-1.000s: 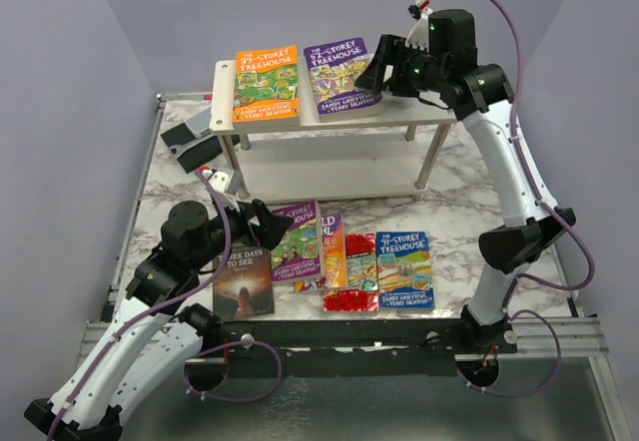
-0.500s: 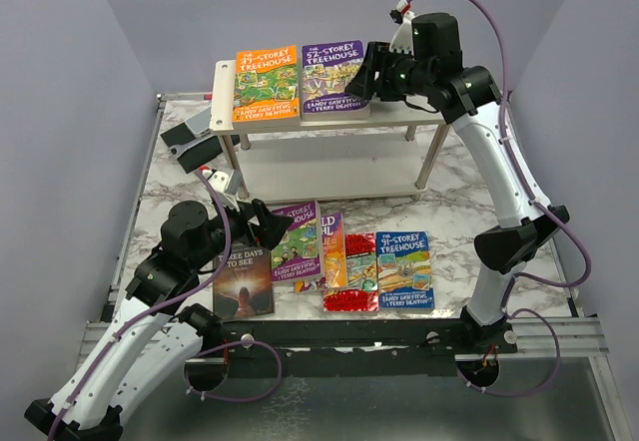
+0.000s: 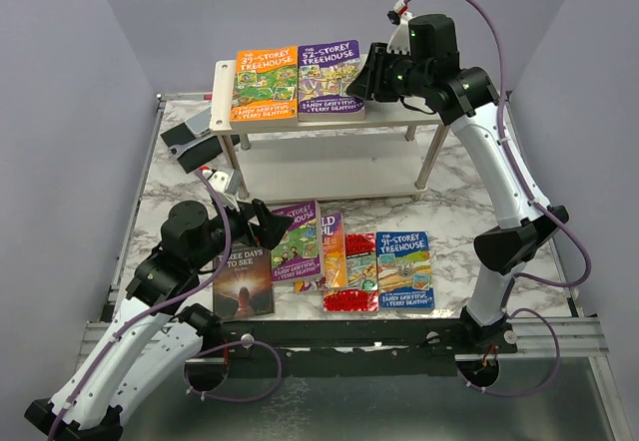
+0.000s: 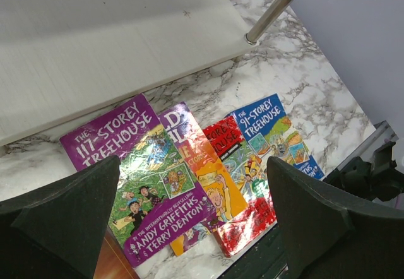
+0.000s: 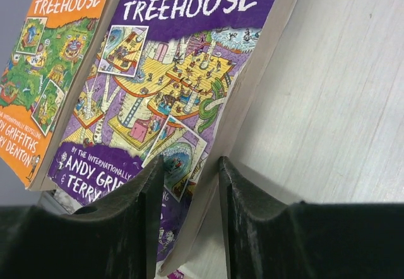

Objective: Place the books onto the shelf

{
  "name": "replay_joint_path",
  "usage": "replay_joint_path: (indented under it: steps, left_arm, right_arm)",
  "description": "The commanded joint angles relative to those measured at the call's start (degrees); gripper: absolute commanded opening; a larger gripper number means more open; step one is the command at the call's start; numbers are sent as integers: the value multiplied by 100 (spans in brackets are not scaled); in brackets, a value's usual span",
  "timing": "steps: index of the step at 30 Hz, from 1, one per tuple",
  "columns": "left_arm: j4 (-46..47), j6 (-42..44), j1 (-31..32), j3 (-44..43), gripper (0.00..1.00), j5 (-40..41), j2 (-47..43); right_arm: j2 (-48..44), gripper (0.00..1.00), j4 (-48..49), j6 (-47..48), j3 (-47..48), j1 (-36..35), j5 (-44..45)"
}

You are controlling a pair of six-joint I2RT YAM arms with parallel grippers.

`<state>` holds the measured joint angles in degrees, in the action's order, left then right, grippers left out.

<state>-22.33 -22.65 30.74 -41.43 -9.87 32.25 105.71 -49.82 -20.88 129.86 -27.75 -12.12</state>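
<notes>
On the shelf's (image 3: 399, 113) top board an orange book (image 3: 266, 84) and a purple book (image 3: 331, 82) lie flat, side by side. My right gripper (image 3: 367, 74) is at the purple book's (image 5: 183, 71) right edge. Its jaws are narrowly open: one finger is over the cover, the other beside the page edge on the board (image 5: 334, 102). On the table lie a purple book (image 4: 136, 172), a Roald Dahl (image 4: 202, 165), a red book (image 4: 243, 184), a blue book (image 4: 271, 130) and a dark book (image 3: 243, 283). My left gripper (image 3: 272, 223) hovers wide open above them, holding nothing.
A flat grey-black device (image 3: 190, 142) lies on the table left of the shelf, with a small white-and-metal piece (image 3: 222, 180) near it. The shelf's lower board (image 4: 113, 45) and a silver leg (image 4: 278, 7) stand just beyond the table books.
My right gripper moved left, its jaws narrowing. The purple book on the shelf slid left with it, up against the orange one. The left arm stayed still.
</notes>
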Motion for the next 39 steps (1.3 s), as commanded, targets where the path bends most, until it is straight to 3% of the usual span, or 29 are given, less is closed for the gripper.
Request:
replay_joint_path:
  steps: [1,6,12,18,28,39]
  left_arm:
    - [138,76,-33,72,99,-147,-8]
    - [137,73,-33,70,99,-147,-8]
    - [135,61,-33,74,99,-111,7]
    - [123,7,-33,73,99,-2,88]
    - [-165,-527,-33,-16,99,315,514]
    - [-335,-1558,-33,453,99,933,1160]
  right_arm:
    - [-14,37,-358,154,-172,-90,126]
    - [-79,37,-397,209,-193,-90,218]
    - [-370,60,-305,148,-343,-90,373]
    - [-967,68,-171,68,-691,-90,517]
    - [-2820,73,253,-59,-2878,-90,561]
    - [-4405,73,864,-486,-5630,-97,-229]
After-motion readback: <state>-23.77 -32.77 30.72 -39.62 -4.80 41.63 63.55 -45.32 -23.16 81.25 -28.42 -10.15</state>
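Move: The right hand's fingers are at the right edge of the purple 52-Storey book on the shelf top; its middle lies some 6 cm left, about 2 cm ahead and 1 cm below. The 39-Storey book is about 20 cm left, 1 cm ahead. On the table, the 117-Storey book is 19 cm back, 15 cm left, 36 cm below. From the left hand it is about 4 cm ahead, 3 cm right, 24 cm below; Three Days to See is 11 cm left, 6 cm back. The right fingers open and come free of the 52-Storey book's right edge, then the hand draws back about 15 cm and some 8 cm to the right, nearly level off the shelf before sinking about 5 cm at the end. Later the wide-open left hand starts down about 6 cm towards the 117-Storey book, edging forward and tipping its fingers down some 15 degrees. ##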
